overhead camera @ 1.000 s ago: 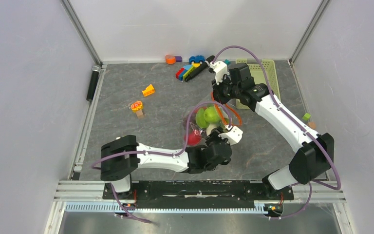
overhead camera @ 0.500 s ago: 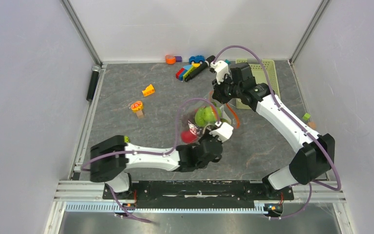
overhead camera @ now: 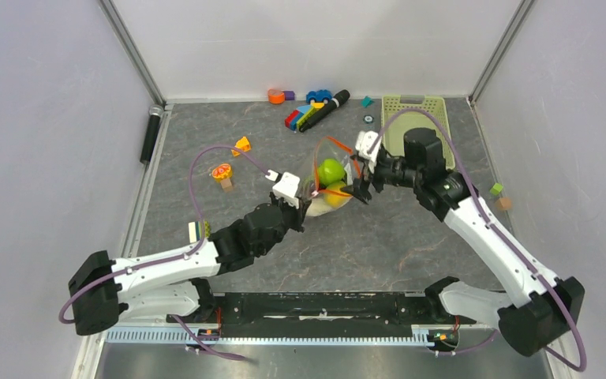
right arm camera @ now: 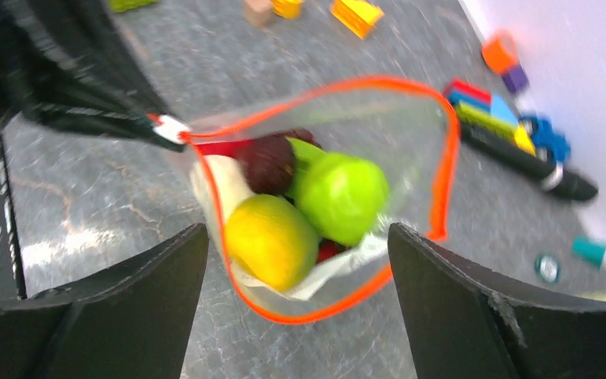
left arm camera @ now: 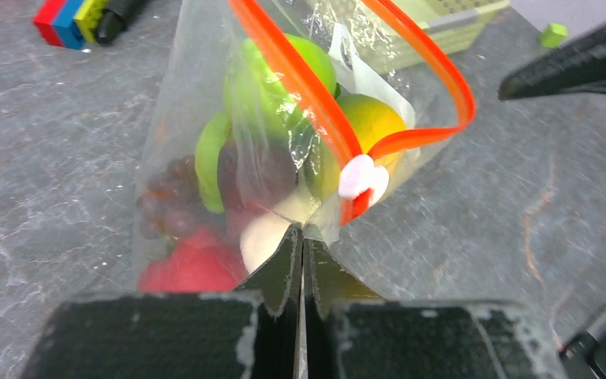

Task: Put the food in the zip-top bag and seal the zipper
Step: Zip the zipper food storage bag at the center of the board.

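The clear zip-top bag (overhead camera: pixel 329 178) sits mid-table with its mouth gaping. The food is inside it: a green fruit (right arm camera: pixel 339 197), a yellow fruit (right arm camera: pixel 272 241), dark red grapes (left arm camera: pixel 166 207), a red piece (left arm camera: pixel 193 267) and a white radish (left arm camera: pixel 264 237). The red-orange zipper (left arm camera: pixel 300 75) loops round the mouth, its white slider (left arm camera: pixel 361 175) at the near end. My left gripper (left arm camera: pixel 302 234) is shut on the bag's corner just below the slider. My right gripper (right arm camera: pixel 296 233) stands open at the bag's right side, its fingers (right arm camera: pixel 126 276) clear of the plastic.
Coloured blocks (overhead camera: pixel 306 115) and a black marker (overhead camera: pixel 330 106) lie at the back. A pale green basket (overhead camera: pixel 415 118) is at the back right. An orange-slice toy (overhead camera: pixel 222 171) and a yellow block (overhead camera: pixel 241 144) lie left. A small green cube (overhead camera: pixel 496 189) sits right.
My right gripper has opened, let go of the bag's rim and dropped to its right side. My left gripper has shut on the bag's corner and swung left and back with it.
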Motion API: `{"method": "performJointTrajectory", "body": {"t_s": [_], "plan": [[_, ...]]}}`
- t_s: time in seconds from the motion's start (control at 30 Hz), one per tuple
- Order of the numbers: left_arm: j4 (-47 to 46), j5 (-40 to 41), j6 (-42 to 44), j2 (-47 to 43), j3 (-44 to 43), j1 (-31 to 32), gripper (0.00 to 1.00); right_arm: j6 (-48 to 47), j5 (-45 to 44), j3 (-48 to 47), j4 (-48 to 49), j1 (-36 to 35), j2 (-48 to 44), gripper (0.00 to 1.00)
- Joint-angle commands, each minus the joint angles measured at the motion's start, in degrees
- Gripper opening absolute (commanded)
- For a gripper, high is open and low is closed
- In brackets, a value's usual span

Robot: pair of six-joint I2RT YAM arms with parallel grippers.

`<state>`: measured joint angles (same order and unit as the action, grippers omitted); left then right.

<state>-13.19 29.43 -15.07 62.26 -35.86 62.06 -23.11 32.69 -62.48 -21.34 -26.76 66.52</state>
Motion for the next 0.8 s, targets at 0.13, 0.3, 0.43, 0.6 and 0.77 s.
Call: {"method": "performJointTrajectory", "body": {"t_s": [0.13,0.3,0.43,0.6,0.77], "plan": [[-0.2,-15.3,1.2,-8.9,2.2,-1.6,0.02,-18.8,28.0,11.2,12.1,-1.4,-8.4,0.93],[0.9,-16.7,1.4,-9.8,2.0,-1.7,0.02,-27.8,24.8,11.1,7.4,-9.1,-7.8,0.9],[1.1,-17.9,1.8,-10.1,2.2,-1.8,0.02,-25.1,22.2,9.4,8.3,-12.9,-5.4,0.86],[1.1,-19.3,3.0,-11.7,3.3,-1.7,0.02,-21.5,20.4,6.9,8.3,-13.1,-2.5,0.79],[1.7,-19.4,3.7,-13.6,4.5,-1.7,0.02,-20.1,19.7,5.2,7.3,-13.3,-0.5,0.62]]}}
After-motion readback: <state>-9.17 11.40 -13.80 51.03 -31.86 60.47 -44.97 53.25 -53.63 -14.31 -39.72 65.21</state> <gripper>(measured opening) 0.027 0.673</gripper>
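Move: The zipper's slider, at the near left end of the bag's mouth, sits about 5 cm back, 8 cm to the left and 4 cm below my empty, wide-open right hand. My left hand already pinches the film just beneath it, the slider some 2 cm above and 1 cm to its right. From my right hand, the yellow fruit lies about 3 cm left and 1 cm back, the green apple 4 cm left and 4 cm ahead, both roughly 8 cm lower. I swing my right hand back about 10 cm and left 7 cm to the slider, sinking slightly and turning some 40 degrees counter-clockwise so the fingers point left across the mouth's corner; they begin to close around the slider but stay well apart. Meanwhile my shut left hand keeps its pinch and draws the corner back nearly 5 cm, turning about 15 degrees clockwise. ##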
